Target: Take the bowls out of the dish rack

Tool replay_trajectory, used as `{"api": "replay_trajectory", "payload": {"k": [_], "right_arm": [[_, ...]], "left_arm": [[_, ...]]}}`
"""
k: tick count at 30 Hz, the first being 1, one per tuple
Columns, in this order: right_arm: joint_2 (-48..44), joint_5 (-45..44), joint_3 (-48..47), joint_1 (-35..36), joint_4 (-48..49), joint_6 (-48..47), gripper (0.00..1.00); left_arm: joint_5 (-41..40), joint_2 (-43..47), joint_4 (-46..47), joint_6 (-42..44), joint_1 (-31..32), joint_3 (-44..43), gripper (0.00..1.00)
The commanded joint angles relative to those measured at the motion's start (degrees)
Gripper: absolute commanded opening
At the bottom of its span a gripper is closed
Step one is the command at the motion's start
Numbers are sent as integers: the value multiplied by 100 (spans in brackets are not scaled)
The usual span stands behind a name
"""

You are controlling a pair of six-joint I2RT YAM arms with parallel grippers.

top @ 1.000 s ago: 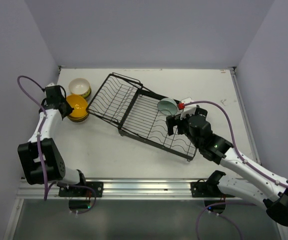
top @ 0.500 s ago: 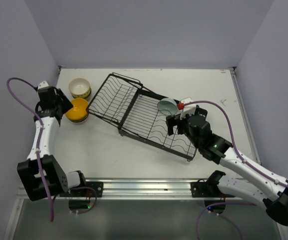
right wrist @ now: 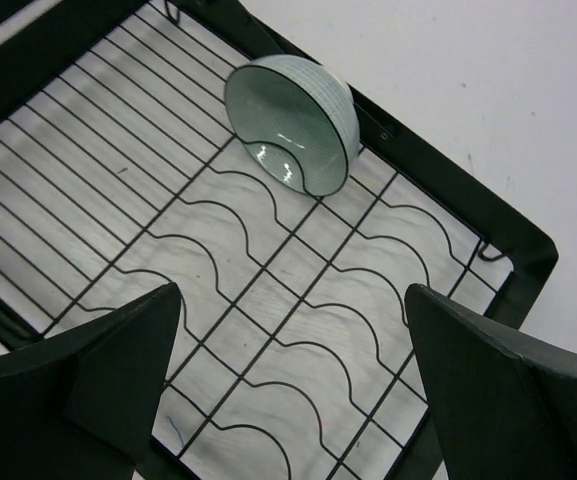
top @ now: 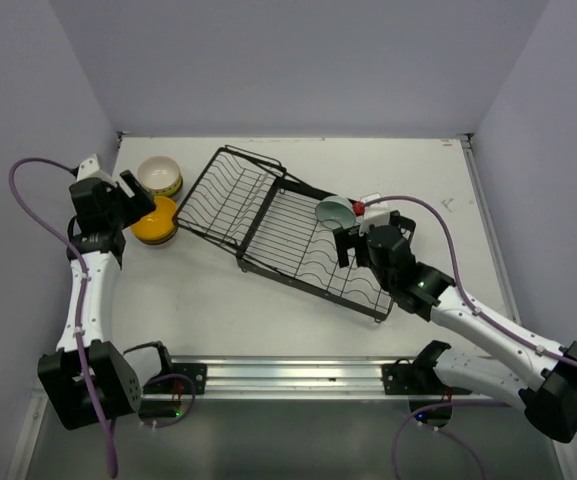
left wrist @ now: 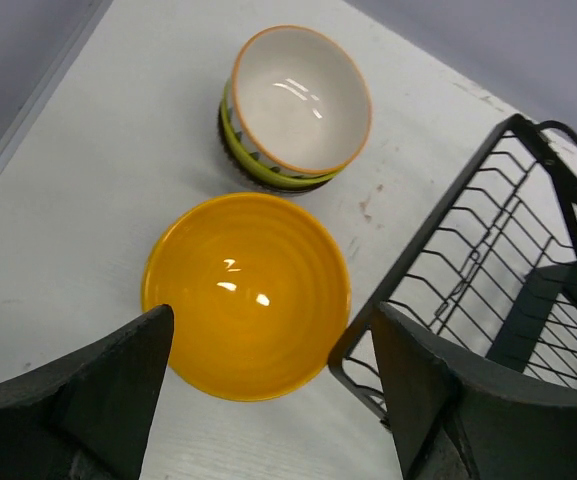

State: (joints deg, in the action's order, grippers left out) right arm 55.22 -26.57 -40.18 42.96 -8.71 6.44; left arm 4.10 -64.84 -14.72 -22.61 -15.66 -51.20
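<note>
The black wire dish rack lies across the table's middle. A pale teal bowl rests tilted on its flat wavy section. My right gripper hovers open just short of that bowl, nothing between its fingers. Left of the rack an orange-yellow bowl sits on top of a stack on the table. Behind it stands a cream bowl stacked on yellow-green and dark ones. My left gripper is open above the orange-yellow bowl, holding nothing.
The rack's basket corner lies right beside the orange-yellow bowl. Grey walls close in the table on the left, back and right. A metal rail runs along the near edge by the arm bases.
My left gripper has opened, let go of the orange-yellow bowl and lifted back to the left. The right gripper has edged slightly toward the teal bowl.
</note>
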Motion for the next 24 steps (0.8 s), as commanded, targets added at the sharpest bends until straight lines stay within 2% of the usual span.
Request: {"api": "replay_trajectory", "payload": {"k": [1, 9, 14, 17, 24], "right_arm": [[243, -393, -104, -278, -235, 426, 98], [173, -77, 274, -1992, -763, 1377, 93], [401, 722, 397, -2905, -834, 1589, 88], [620, 907, 406, -3144, -817, 1624, 85], [1200, 1127, 345, -3452, -588, 1580, 72]], "left_arm": [[759, 217, 637, 231, 124, 40, 83], [1128, 279, 672, 248, 537, 31, 84], [1198, 331, 655, 231, 722, 31, 84], [1242, 366, 637, 222, 845, 31, 84], [1391, 393, 628, 196, 1003, 14, 84]]}}
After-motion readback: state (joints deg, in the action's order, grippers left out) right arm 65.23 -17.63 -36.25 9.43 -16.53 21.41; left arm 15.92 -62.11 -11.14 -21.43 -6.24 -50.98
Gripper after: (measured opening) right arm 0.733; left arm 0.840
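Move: The rack's right end rail runs about 14 cm to the right hand's right, some 3 cm ahead and 15 cm below it; the light green bowl stands roughly 10 cm ahead, 4 cm left and 12 cm below that hand. From the left hand this bowl is some 50 cm right, 5 cm ahead and 11 cm down; the orange bowl is about 3 cm ahead, 1 cm right and 10 cm down, the rack's left corner 3 cm ahead, 7 cm right and 10 cm down. Swing the empty right gripper about 15 cm right, away from the light green bowl, and down some 11 cm towards the rack's right end rail, turning it clockwise, tipping its fingers down and partly closing them. Meanwhile bring the open left gripper right from above the orange bowl, about 9 cm and slightly up, turning clockwise. ##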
